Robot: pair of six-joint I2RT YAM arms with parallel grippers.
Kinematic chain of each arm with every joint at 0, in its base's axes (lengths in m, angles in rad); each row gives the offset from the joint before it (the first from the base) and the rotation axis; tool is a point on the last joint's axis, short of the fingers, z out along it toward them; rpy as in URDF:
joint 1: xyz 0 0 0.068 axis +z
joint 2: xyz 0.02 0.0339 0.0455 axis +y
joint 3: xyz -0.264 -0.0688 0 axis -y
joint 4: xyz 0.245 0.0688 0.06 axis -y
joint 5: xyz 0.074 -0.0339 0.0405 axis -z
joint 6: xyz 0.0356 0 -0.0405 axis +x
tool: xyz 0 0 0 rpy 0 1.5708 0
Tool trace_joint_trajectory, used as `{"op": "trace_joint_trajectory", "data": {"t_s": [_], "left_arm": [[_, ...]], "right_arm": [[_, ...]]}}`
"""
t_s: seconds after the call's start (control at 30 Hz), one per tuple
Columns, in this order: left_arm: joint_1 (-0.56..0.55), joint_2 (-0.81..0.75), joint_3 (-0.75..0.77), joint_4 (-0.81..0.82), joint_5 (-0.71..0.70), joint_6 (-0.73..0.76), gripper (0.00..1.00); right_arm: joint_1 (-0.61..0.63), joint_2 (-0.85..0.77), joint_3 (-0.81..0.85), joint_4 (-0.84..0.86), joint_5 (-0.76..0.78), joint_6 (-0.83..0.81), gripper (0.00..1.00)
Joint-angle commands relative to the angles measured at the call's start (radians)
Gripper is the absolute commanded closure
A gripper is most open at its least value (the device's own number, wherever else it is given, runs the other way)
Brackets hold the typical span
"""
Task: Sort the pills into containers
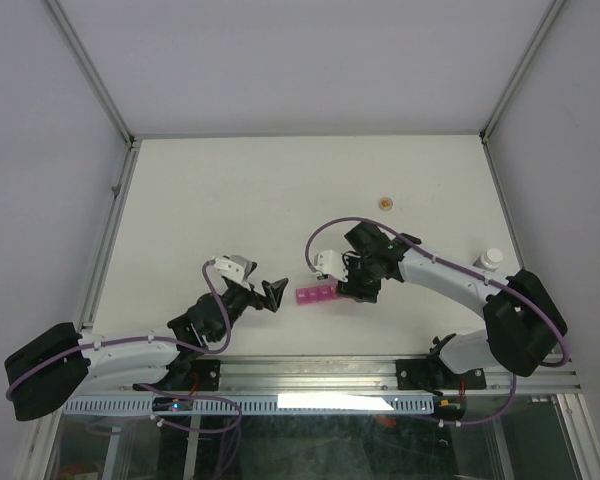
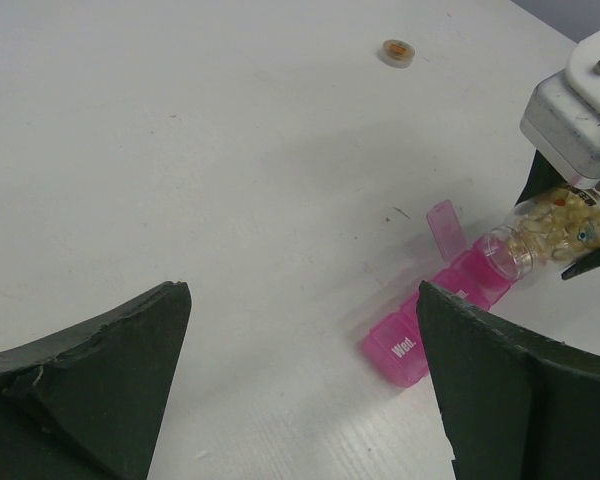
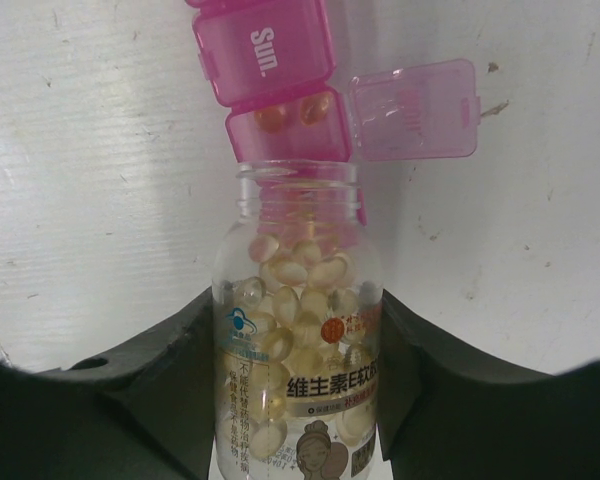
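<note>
The containers [image 1: 315, 296] are a magenta strip lying on the table between the arms. In the right wrist view its "Sun." compartment [image 3: 265, 45] is closed. The compartment beside it has its lid [image 3: 412, 108] swung open and holds two amber pills [image 3: 290, 114]. My right gripper [image 3: 298, 312] is shut on a clear, uncapped bottle [image 3: 298, 350] full of yellow softgel pills. The bottle is tipped with its mouth at the open compartment. My left gripper [image 2: 300, 300] stands open just left of the strip's "Wed." end [image 2: 405, 348], holding nothing.
A small round cap [image 1: 385, 202] lies on the table beyond the strip. A small white bottle [image 1: 491, 258] stands near the right edge. Metal frame rails run along the table's left and right sides.
</note>
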Motion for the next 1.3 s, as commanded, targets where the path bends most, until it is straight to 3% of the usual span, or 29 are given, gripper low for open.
{"op": "trace_joint_trajectory", "data": {"t_s": [0.0,0.33,0.53,0.7,0.8,0.9,0.97,1.03,1.27], "left_arm": [[0.009,-0.02,0.012,0.047,0.011,-0.004,0.01],[0.009,-0.112,0.001,0.038,0.07,-0.035,0.01],[0.01,-0.282,-0.006,0.086,0.257,-0.227,0.01],[0.01,-0.338,0.011,0.268,0.371,-0.416,0.01],[0.009,-0.26,0.081,0.318,0.425,-0.508,0.01],[0.007,-0.117,0.187,0.321,0.484,-0.561,0.01],[-0.002,0.005,0.263,0.314,0.499,-0.575,0.01],[-0.026,0.095,0.333,0.289,0.47,-0.562,0.01],[-0.13,0.299,0.505,0.271,0.288,-0.443,0.01]], "right_arm": [[-0.011,-0.031,0.002,0.039,-0.023,0.022,1.0],[-0.136,-0.188,-0.001,0.021,-0.275,0.066,1.0],[-0.265,-0.321,0.073,0.071,-0.479,0.161,1.0],[-0.338,-0.364,0.207,0.166,-0.688,0.338,1.0],[-0.44,-0.366,0.202,0.278,-0.918,0.475,1.0],[-0.56,-0.395,0.05,0.638,-1.128,0.758,1.0],[-0.614,-0.445,-0.062,0.826,-1.142,0.895,1.0],[-0.625,-0.48,-0.111,0.907,-1.136,0.95,1.0],[-0.63,-0.564,-0.148,0.946,-1.107,0.966,1.0]]}}
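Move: For the open left hand, the pill bottle gripped in the right hand lies about 19 cm to the right, 2 cm ahead and 6 cm lower; the pink pill box's middle is some 10 cm right, 2 cm ahead and 9 cm below. The right hand, its bottle tipped neck-first at the open compartment, has the box's middle about 8 cm to its left and 3 cm below, and the loose cap some 22 cm ahead, 6 cm right and 4 cm below. Keeping its grip on the bottle, the right hand lifts it some 22 cm almost straight up, away from the pill box, rolling about 70 degrees so its fingers swing from pointing down to pointing left. The left hand, fingers staying wide open, rises about 18 cm while easing back some 5 cm, rolls its left side down and turns clockwise, then sweeps 15 cm right over the pill box towards the bottle. ##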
